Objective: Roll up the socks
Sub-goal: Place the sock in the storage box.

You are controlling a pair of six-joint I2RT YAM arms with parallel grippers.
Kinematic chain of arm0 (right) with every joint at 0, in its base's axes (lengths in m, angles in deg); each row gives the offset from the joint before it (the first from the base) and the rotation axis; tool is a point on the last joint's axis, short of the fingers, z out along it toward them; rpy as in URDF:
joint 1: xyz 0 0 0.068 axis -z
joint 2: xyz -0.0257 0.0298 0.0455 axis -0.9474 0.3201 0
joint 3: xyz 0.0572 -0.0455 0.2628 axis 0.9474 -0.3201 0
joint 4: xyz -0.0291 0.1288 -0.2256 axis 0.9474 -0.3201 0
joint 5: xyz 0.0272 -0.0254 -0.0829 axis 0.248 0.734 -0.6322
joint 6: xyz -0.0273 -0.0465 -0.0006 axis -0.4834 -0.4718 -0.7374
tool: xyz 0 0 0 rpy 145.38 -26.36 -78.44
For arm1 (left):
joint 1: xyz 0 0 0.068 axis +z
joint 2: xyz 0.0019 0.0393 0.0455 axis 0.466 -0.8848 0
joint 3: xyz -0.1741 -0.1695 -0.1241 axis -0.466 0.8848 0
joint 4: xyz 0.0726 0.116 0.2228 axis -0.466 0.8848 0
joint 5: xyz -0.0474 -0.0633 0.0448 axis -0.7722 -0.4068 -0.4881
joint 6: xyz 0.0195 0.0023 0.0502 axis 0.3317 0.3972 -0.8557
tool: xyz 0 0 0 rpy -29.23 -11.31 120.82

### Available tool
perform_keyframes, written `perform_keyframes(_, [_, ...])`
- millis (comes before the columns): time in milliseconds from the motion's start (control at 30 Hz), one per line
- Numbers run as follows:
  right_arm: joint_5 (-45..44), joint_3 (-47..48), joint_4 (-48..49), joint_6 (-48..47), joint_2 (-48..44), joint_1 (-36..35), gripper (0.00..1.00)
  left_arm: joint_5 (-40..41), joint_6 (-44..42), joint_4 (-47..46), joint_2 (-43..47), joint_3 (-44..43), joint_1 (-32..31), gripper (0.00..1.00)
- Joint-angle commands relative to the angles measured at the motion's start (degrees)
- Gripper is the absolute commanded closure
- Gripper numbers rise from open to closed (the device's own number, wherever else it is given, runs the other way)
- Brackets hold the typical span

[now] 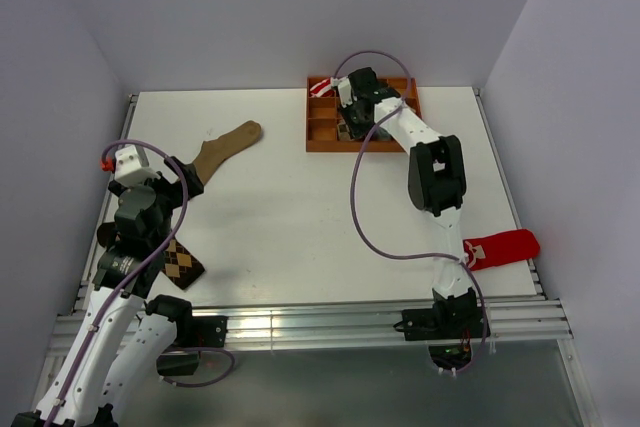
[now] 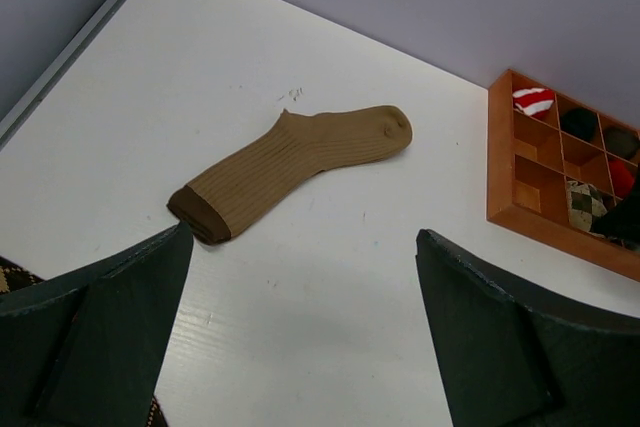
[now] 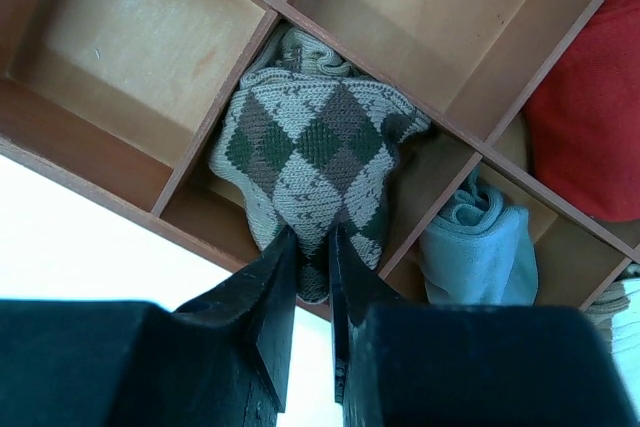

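A grey-and-green diamond-patterned argyle sock (image 3: pixel 315 147) lies bunched in a front compartment of the wooden tray (image 3: pixel 215 112), also seen from above (image 1: pixel 345 132). My right gripper (image 3: pixel 312 232) reaches into that compartment from the near side (image 1: pixel 348 119). Its fingers are nearly together, with the sock's lower edge pinched between them. A darker brown argyle sock (image 1: pixel 182 263) lies flat at the near left, partly under my left arm. My left gripper (image 2: pixel 305 237) hangs wide open over bare table, just short of the tan sock's dark cuff (image 1: pixel 190 177).
A long plain tan sock (image 2: pixel 290 167) lies flat on the table's far left (image 1: pixel 228 144). The tray (image 1: pixel 315 142) at the back holds a red-and-white striped sock (image 2: pixel 533 100), a light blue roll (image 3: pixel 480 242) and a red one (image 3: pixel 590 127). A red sock (image 1: pixel 505 247) lies near the right edge.
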Motion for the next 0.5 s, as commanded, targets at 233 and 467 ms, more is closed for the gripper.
perform_keyframes(233, [0.8, 0.9, -1.3, 1.3, -0.4, 0.0, 0.59, -0.5, -0.4, -0.3, -1.0, -0.7, 0.4, 0.01])
perform_keyframes(467, [2.6, -6.0, 2.1, 6.6, -16.2, 0.0, 0.31, -0.3, 0.0, 0.6, -0.6, -0.9, 0.4, 0.01])
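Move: The rolled checked sock already lies in its front-row compartment of the storage box, its middle about 3 cm ahead and 1 cm left of my right hand and barely below it, with my fingers at its near end. The grey sock sits in the compartment some 7 cm to my right, 3 cm ahead; the red sock about 8 cm right and 12 cm ahead. From my left hand the checked sock is roughly 29 cm ahead, 40 cm right and 21 cm lower. I keep my right hand almost still at the near end of the checked sock while my narrowed fingers start to part. Then they spread to nearly two thirds open and come free of the sock, and I lift about 2 cm, drawing back nearly 1 cm towards the front edge of the storage box. ##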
